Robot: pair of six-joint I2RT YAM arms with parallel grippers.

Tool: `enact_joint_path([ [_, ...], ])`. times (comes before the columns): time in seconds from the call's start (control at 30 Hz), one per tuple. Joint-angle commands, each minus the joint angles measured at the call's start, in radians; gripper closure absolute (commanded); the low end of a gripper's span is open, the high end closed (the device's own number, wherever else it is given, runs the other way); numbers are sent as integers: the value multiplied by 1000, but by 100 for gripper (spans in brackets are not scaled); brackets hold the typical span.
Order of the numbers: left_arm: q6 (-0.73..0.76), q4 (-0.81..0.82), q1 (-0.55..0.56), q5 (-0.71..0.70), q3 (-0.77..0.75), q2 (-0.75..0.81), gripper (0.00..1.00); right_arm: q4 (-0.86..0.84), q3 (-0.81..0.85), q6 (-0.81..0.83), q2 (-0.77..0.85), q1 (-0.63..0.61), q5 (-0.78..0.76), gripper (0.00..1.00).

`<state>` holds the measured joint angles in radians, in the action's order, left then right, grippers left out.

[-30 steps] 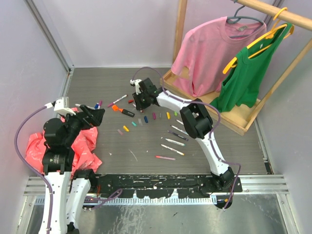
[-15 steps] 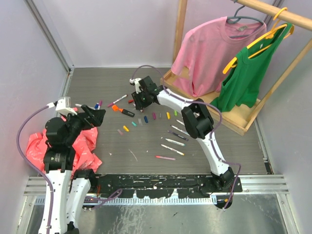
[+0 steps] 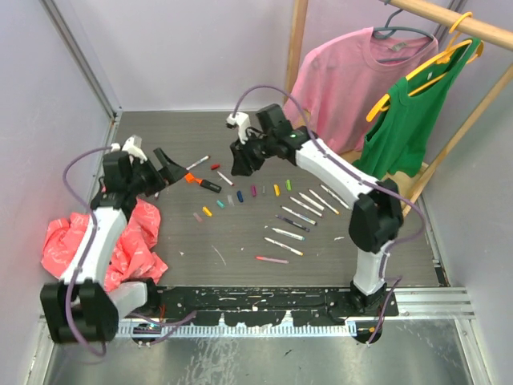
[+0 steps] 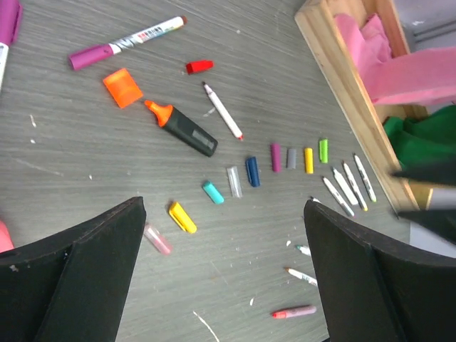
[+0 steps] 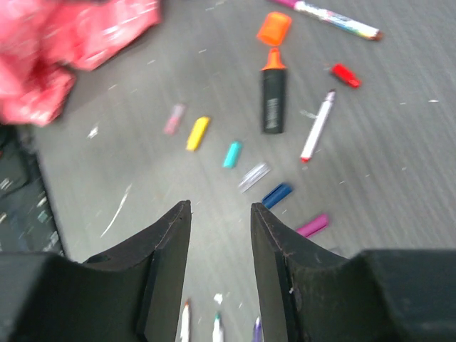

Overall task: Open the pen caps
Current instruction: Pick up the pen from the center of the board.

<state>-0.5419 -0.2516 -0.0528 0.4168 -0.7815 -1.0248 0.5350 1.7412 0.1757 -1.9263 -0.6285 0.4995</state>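
Observation:
Several pen caps lie in a curved row on the table: yellow (image 4: 182, 216), teal (image 4: 212, 192), blue (image 4: 252, 171), magenta (image 4: 276, 157) and green (image 3: 288, 186) among them. A red cap (image 3: 214, 167) and an orange cap (image 3: 189, 178) lie apart, beside the orange-black marker (image 3: 208, 185). Near it is an uncapped white pen (image 5: 318, 134), and further back a purple-capped pen (image 4: 125, 43). More uncapped pens (image 3: 309, 200) lie to the right. My left gripper (image 4: 224, 206) hovers wide open and empty to the left of the row. My right gripper (image 5: 220, 205) hangs above the caps, open with nothing between its fingers.
A crumpled red plastic bag (image 3: 96, 241) lies at the left under my left arm. A wooden clothes rack base (image 3: 385, 188) stands at the right with a pink shirt (image 3: 345, 80) and a green shirt (image 3: 409, 128) hanging over it.
My right gripper has opened a little and lifted off the table; the white pen below it now shows. My left gripper has moved lower.

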Motion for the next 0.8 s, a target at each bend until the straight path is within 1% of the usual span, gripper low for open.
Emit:
enact_joint_path([
  [0.0,-6,-2,0,-5,-183,-179,7,149,-103,177,170,53,340,55],
  [0.07,19,-33,14,-46,-259,-290,7,163,-169,218,235,82,433,55],
  [0.13,104,-94,48,-99,-364,-404,8,119,-252,228,309,110,496,55],
  [0.2,194,-186,97,-166,-484,-518,10,51,-332,207,359,132,532,53],
  [0.27,297,-246,147,-218,-599,-635,16,1,-394,195,395,149,562,52],
  [0.37,418,-373,181,-281,-799,-810,19,-57,-448,166,426,172,588,52],
  [0.57,617,-627,186,-228,-1160,-1069,35,-57,-452,165,430,194,582,52],
  [0.67,710,-734,187,-214,-1278,-1158,36,-56,-453,159,420,194,582,52],
  [0.77,817,-774,193,-213,-1311,-1198,36,-56,-455,159,412,194,576,52],
])
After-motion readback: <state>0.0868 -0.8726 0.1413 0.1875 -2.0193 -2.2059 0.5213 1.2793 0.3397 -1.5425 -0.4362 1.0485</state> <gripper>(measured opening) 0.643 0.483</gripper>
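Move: The white pen with the purple end lies about 18 cm ahead of the left hand, 3 cm to its right and 18 cm below. Nearer in, the orange cap is some 12 cm ahead and 2 right, and the black highlighter about 9 ahead and 9 right; the red cap lies roughly 17 ahead and 10 right. From the right hand, that pen is about 13 cm ahead, 16 left and 17 below. Forward, almost level at first and then sinking, the left hand swings some 18 cm out and 10 cm down to above the white-and-purple pen, rolling its left side up and turning clockwise until the fingers point steeply down; they narrow by about a third. The empty right hand draws back and right, away from the pen, rising slightly, then waits. ##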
